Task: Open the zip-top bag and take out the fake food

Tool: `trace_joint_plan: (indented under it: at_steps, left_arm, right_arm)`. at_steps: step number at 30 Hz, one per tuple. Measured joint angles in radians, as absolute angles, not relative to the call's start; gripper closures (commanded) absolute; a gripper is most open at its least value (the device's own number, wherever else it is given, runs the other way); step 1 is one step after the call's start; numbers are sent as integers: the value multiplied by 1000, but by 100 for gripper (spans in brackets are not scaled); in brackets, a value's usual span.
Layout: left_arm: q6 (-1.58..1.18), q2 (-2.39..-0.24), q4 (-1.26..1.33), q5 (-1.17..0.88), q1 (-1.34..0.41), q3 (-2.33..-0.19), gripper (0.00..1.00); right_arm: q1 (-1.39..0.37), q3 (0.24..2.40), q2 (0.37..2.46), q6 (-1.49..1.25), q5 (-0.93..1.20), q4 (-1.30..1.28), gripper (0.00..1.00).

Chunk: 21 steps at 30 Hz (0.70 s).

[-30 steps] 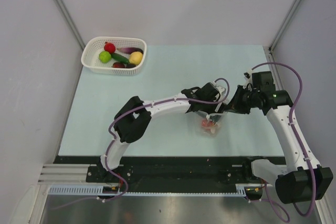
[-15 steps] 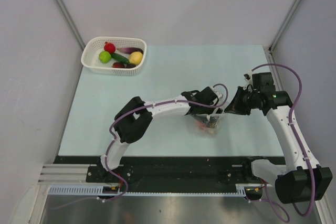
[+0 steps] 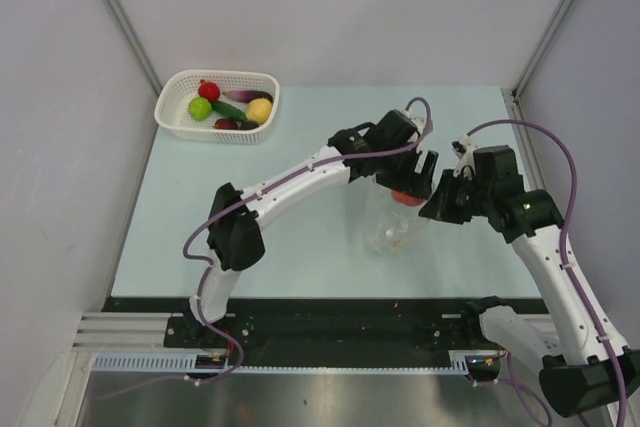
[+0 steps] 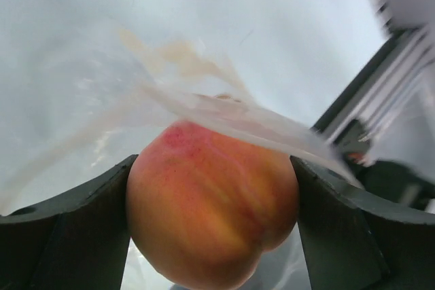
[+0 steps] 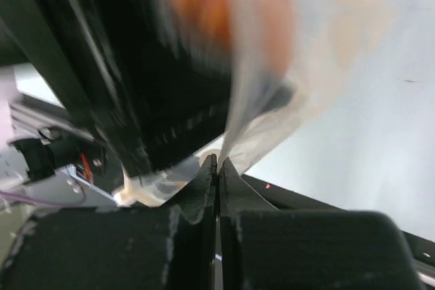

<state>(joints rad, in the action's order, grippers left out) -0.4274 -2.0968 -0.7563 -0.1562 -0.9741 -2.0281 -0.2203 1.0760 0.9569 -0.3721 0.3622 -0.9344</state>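
An orange-red toy peach, one piece of the fake food [image 4: 214,202], fills the gap between my left gripper's [image 4: 212,215] two dark jaws, which press on both its sides. From above, that gripper [image 3: 405,192] hangs over the mouth of the clear zip-top bag [image 3: 390,227] with the peach [image 3: 406,197] showing red beneath it. A film of the bag [image 4: 238,117] trails across the top of the peach. My right gripper [image 5: 219,164] [image 3: 432,209] is shut on a thin edge of the bag [image 5: 272,100], just right of the left gripper. The bag hangs down to the mat.
A white mesh basket [image 3: 172,119] at the back left holds several other toy fruits and vegetables [image 3: 230,107]. The light blue mat [image 3: 300,147] ends at a black rail in front. Grey walls stand on both sides.
My left gripper has risen with the peach. The right gripper has barely moved, and the bag now hangs stretched upward.
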Motion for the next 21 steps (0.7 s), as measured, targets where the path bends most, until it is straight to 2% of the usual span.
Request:
trace_joint_plan:
  at_steps: [3, 6, 11, 16, 21]
  left_arm:
    - [-519, -2102, -759, -234, -936, -2092, 100]
    - [-613, -2088, -710, -330, -899, -2067, 100]
    - [-737, -1998, -510, -529, -863, -1846, 100]
    - [-779, -1860, -276, -712, -871, -1607, 100]
    - [-760, -1712, -102, -846, -881, -1503, 100]
  right_arm:
    - [-301, 1076, 949, -370, 306, -947, 100]
    - [-319, 1076, 950, -373, 224, -966, 100]
    - [-279, 1076, 949, -392, 140, -968, 100]
    - [-129, 1076, 953, -400, 154, -958, 100]
    - [-78, 1076, 990, -404, 168, -948, 100]
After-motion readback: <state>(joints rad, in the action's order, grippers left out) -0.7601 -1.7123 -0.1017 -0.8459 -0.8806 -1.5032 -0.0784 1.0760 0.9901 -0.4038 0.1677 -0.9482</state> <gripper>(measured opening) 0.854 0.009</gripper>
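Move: The peach is already between the left fingers, at the mouth of the bag. The white basket it is bound for lies about 30 cm ahead of this hand, some 48 cm left and 14 cm below; the yellow fruit in it is about 31 cm ahead, 38 cm left. The bag's lower part hangs roughly 5 cm back, 2 cm left and 12 cm below. From the right hand, pinching the bag's rim, it is about 2 cm back, 7 cm left, 14 cm lower. Keeping the peach gripped at an unchanged opening, the left hand draws it up out of the bag's mouth, rising about 12 cm; after a short push forward it comes back some 9 cm, its fingers swinging up by about 40 degrees to point more level and to the right. The right hand keeps its pinch on the rim and, after a slight start left, pulls about 6 cm right and a little forward, away from the peach. ##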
